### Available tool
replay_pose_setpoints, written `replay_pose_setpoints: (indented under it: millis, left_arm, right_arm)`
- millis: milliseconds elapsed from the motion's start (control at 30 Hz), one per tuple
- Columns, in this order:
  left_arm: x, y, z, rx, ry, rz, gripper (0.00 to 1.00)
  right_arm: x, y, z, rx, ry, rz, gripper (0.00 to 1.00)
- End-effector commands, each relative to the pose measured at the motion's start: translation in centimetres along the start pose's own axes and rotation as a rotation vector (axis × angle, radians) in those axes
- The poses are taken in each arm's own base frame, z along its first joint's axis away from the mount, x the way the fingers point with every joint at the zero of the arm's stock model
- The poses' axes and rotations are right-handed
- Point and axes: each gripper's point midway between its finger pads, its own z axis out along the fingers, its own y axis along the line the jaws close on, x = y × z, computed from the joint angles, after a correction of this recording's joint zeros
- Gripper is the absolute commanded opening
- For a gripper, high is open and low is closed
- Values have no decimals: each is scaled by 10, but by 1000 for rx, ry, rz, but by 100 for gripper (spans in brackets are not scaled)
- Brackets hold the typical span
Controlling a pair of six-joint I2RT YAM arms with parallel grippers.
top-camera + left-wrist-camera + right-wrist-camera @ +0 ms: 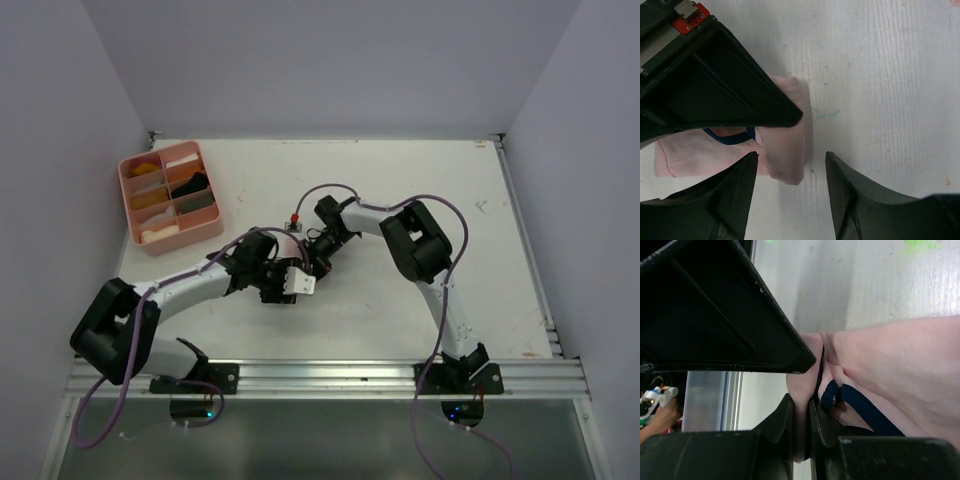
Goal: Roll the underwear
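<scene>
Pale pink underwear (785, 150) with thin dark blue edging (730, 136) lies on the white table, its right side folded over into a thick roll. My left gripper (791, 162) is open just above it, and the end of the roll lies between its fingers without touching them. My right gripper (801, 402) is shut on a pinched fold at the edge of the pink underwear (900, 355), next to the blue edging (860, 407). From above, both grippers meet at mid-table over the small pale cloth (303, 285), the left gripper (290, 282) below the right gripper (318, 262).
A pink compartment tray (127, 195) at the back left holds several small items, some dark, some pale. The right gripper's black finger (715, 85) fills the upper left of the left wrist view. The table's metal rail (330, 375) runs along the near edge.
</scene>
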Motion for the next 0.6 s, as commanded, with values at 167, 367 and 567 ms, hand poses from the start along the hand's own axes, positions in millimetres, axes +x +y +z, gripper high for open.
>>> replay_pose_setpoints:
  millis: [167,367,567]
  left_arm:
    - [-10,6,11,-13,-14,45,47]
    - [7,-11,25,20,50,56,49]
    - [15,-9,34,14,85,27,18]
  right_arm:
    - [35,-32,4,73,104,79,0]
    - [34,-30,2,48,95,85,0]
    - [35,-25,1,43,102,84,6]
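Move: The left hand, fingers part open and pointing right and down, is almost at the near folded edge of the underwear: about 1 cm ahead, 2 cm to its right and 2 cm below. The rest of the underwear stretches away from the base, its middle some 6 cm ahead, 1 cm to the right and 2 cm below. That same folded edge lies about 2 cm to the left of the right hand, level with it fore and aft and in height; the right fingers already pinch it close by. Down and to the right, the left hand eases about 2.5 cm onto the underwear's near folded edge, with a small push forward at the end as its fingers close and pinch the pink cloth beside the right gripper. The right hand keeps its shut grip almost in place, tilting only some 5 to 10 degrees. ##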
